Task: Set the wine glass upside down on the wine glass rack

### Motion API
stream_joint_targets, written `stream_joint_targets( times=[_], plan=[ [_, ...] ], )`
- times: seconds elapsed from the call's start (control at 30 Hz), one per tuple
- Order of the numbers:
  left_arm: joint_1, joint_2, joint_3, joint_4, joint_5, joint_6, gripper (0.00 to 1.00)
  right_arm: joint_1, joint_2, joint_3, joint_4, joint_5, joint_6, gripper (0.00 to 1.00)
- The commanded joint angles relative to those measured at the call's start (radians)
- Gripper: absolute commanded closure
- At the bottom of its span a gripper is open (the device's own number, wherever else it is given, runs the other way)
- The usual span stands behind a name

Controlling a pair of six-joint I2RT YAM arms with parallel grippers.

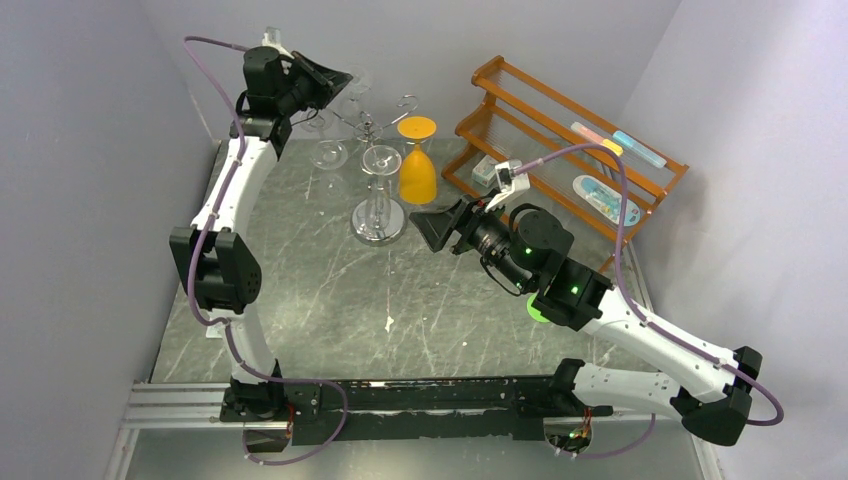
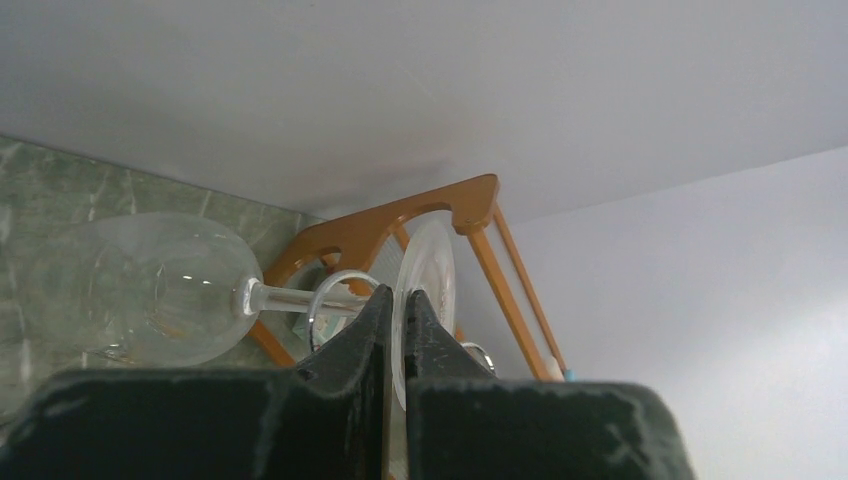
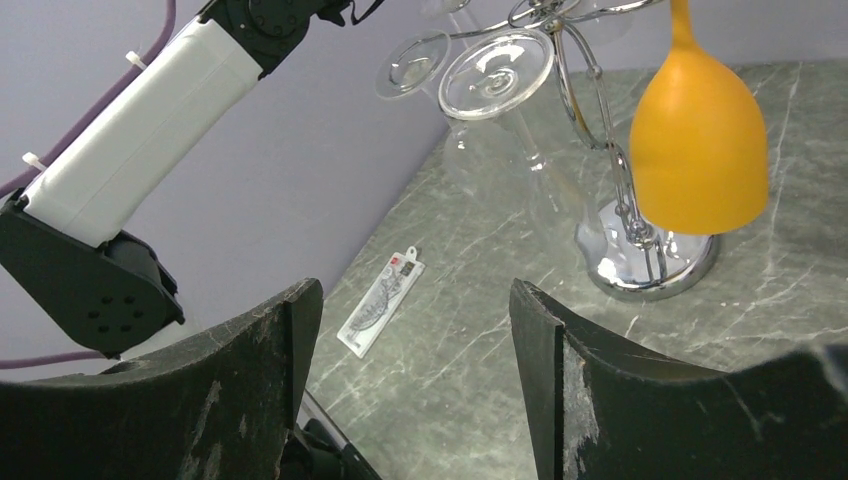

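My left gripper [image 2: 397, 300] is shut on the thin round foot [image 2: 430, 262] of a clear wine glass [image 2: 160, 290]. The glass is upside down, with its stem and bowl reaching down. A chrome loop of the wine glass rack [image 2: 335, 285] curls around the stem close to the fingers. From above, the left gripper [image 1: 335, 80] is high at the back by the rack's scrolled arms [image 1: 375, 125]. The rack's mirrored base [image 1: 378, 222] stands on the table. My right gripper [image 3: 415, 300] is open with nothing in it, in front of the rack [image 3: 650, 265].
An orange glass [image 1: 417, 160] and two clear glasses [image 1: 330, 153] [image 1: 381, 160] hang upside down on the rack. An orange-brown wooden shelf [image 1: 560, 150] with small packets stands at the back right. A flat packet [image 3: 380, 300] lies on the table near the left wall.
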Motion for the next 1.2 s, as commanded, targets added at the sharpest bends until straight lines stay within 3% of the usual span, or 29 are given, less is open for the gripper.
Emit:
stream_joint_targets(
  times=[0.0,0.13,0.4,0.73,1.17],
  plan=[
    [0.008,-0.026,0.044,-0.023,-0.068,0.096,0.95,-0.003,-0.011,-0.015,0.016,0.023,-0.001,0.28],
    [0.009,-0.023,0.091,-0.126,-0.109,0.192,0.94,-0.003,-0.012,-0.02,0.016,0.016,0.007,0.28],
    [0.009,-0.017,0.108,-0.169,-0.105,0.225,0.75,-0.003,-0.004,-0.016,0.037,0.005,0.021,0.28],
    [0.011,-0.039,0.147,-0.252,-0.199,0.277,0.68,-0.003,-0.023,-0.02,0.024,0.035,0.023,0.28],
    [0.011,-0.183,0.102,-0.262,-0.264,0.484,0.43,-0.002,0.013,-0.035,-0.069,0.205,0.003,0.27]
  ],
)
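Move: The left hand still pinches the clear glass's foot, its stem already at the rack's back hook, which lies about 3 cm below, 2 cm right and 1 cm back. From that hand the empty right hook is some 11 cm right, 4 back and 4 below; the far-left glass's foot 7 cm left, 8 back, 4 below; the orange goblet's foot 13 cm right, 10 back, 4 below. The back hook is about 30 cm ahead of the right hand, 13 left, slightly below. Still pinching the foot of the upside-down glass, the left hand sinks about 2 cm towards the back hook, then its fingers open and let go. It draws away left, some 5 cm in all, rising and easing back at the end as the wrist rolls its left side up about 20 degrees. The open right hand, empty, at last starts a small dip forward and right. ##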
